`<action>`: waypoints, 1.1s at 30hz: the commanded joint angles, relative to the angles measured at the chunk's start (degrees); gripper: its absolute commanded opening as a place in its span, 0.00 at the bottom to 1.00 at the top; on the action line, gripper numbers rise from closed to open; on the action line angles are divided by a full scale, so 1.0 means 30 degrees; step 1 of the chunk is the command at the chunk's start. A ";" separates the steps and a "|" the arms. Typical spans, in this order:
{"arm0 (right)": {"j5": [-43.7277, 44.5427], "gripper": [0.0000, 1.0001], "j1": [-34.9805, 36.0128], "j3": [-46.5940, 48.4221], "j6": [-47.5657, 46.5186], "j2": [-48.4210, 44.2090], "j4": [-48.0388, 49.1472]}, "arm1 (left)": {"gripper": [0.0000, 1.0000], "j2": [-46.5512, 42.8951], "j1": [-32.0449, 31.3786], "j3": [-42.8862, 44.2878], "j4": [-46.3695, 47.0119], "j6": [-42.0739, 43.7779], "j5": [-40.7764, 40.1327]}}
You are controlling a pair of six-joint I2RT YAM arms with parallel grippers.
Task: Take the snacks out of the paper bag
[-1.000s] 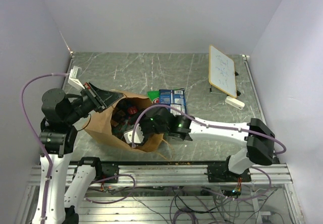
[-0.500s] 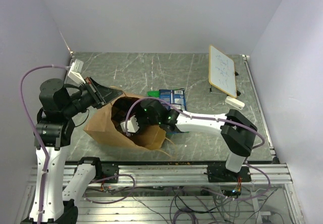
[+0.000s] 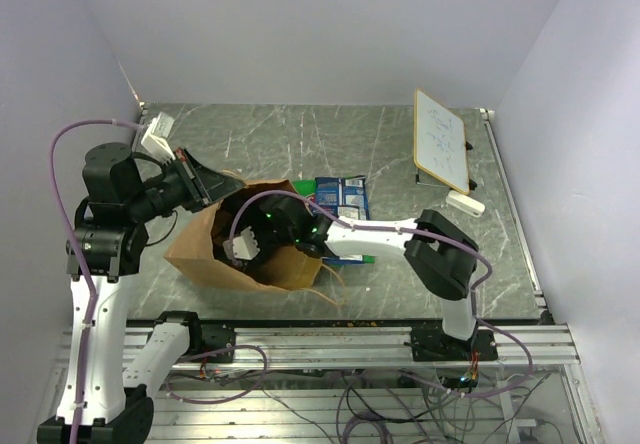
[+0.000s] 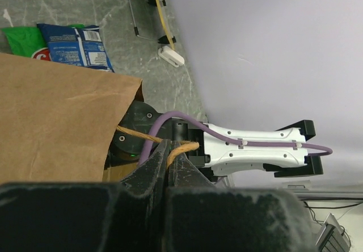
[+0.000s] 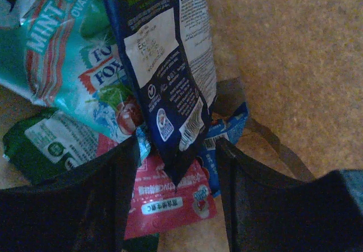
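The brown paper bag lies on its side, mouth open toward the back right. My left gripper is shut on the bag's looped paper handle and holds the rim up. My right arm reaches into the mouth; its fingers are hidden there in the top view. In the right wrist view my right gripper is open inside the bag, with the lower corner of a dark blue packet between its jaws. A teal mint packet, a red packet and a green packet lie beneath. A blue Burts packet lies outside.
A green packet lies beside the blue one behind the bag. The white framed board stands at the back right with a small white block in front of it. Grey walls close in the table on three sides.
My right arm has pushed further left and deeper into the bag. My left gripper has barely moved, still holding the handle, and the bag mouth has opened wider.
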 commanded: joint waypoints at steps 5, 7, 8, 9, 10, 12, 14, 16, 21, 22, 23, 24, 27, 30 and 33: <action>0.2017 0.26 0.0224 0.1913 0.1014 0.1546 0.1023 | 0.07 0.0455 -0.0082 0.1775 -0.2635 0.1006 -0.3271; 0.2409 0.20 0.0258 0.2093 0.1161 0.2155 0.1143 | 0.07 0.0996 -0.0081 0.2122 -0.3190 0.1198 -0.4127; 0.2672 0.17 0.0260 0.2191 0.1302 0.2256 0.1258 | 0.07 0.1306 -0.0082 0.2270 -0.3234 0.1188 -0.4579; 0.2983 0.13 0.0249 0.2295 0.1632 0.2379 0.1397 | 0.07 0.1634 -0.0089 0.2614 -0.3333 0.1257 -0.5079; 0.3293 0.09 0.0248 0.2417 0.1863 0.2479 0.1553 | 0.07 0.2001 -0.0090 0.2969 -0.3216 0.1412 -0.5511; 0.4226 0.04 0.0253 0.3039 0.2441 0.2779 0.1546 | 0.07 0.3121 -0.0086 0.4073 -0.2935 0.1971 -0.6069; 0.4946 0.00 0.0252 0.3940 0.2854 0.3236 0.1080 | 0.07 0.4435 -0.0082 0.5600 -0.2894 0.2717 -0.6447; 0.5703 0.00 0.0246 0.4890 0.3028 0.3871 0.0759 | 0.07 0.5734 -0.0082 0.7075 -0.2755 0.3037 -0.6449; 0.7573 0.00 0.0237 0.6714 0.3706 0.5108 0.0421 | 0.07 0.8004 -0.0083 0.9808 -0.2650 0.3057 -0.6437; 0.7961 0.00 0.0250 0.7079 0.3770 0.5350 0.0413 | 0.07 0.8360 -0.0082 1.0196 -0.2599 0.3124 -0.6314; 0.8405 0.00 0.0241 0.7450 0.3818 0.5578 0.0409 | 0.07 0.8690 -0.0104 1.0501 -0.2523 0.3190 -0.6120; 0.8735 0.00 0.0247 0.7837 0.3920 0.5801 0.0298 | 0.07 0.8962 -0.0085 1.0766 -0.2602 0.3309 -0.5942; 0.8696 0.00 0.0187 0.8228 0.4192 0.5807 0.0025 | 0.07 0.8987 -0.0086 1.0367 -0.3174 0.3709 -0.5728; 0.8626 0.00 0.0231 0.7355 0.4245 0.5243 0.0045 | 0.07 0.7304 -0.0082 0.7142 -0.3441 0.4140 -0.5873; 0.8746 0.00 0.0203 0.6098 0.4217 0.4489 0.0133 | 0.07 0.4749 -0.0086 0.3856 -0.3710 0.4073 -0.5978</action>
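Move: The right hand is already inside the paper bag, open fingers straddling the near end of the dark blue packet, whose middle lies about 5 cm to the left, 2 cm back and 3 cm lower. The mint candy bag lies some 6 cm back, 5 cm left and 4 cm below the right hand; the red packet is roughly 1 cm ahead, 4 cm left and 5 cm below. From the left hand, already gripping the bag's handle, the dark blue packet is about 3 cm ahead, 6 cm left and 30 cm down. Down among the snacks, the right hand shuts its fingers from a bit over half open onto the near end of the dark blue packet while edging forward and left, then stays shut and goes on forward, about 9 cm in all with some 4 cm to the left, as the wrist turns roughly 25 degrees clockwise. Meanwhile the left hand keeps its hold on the handle and swings it forward about 13 cm and a little left, turning counter-clockwise and lifting its left side, then comes back some 2 cm and sinks about 3 cm at the end. ##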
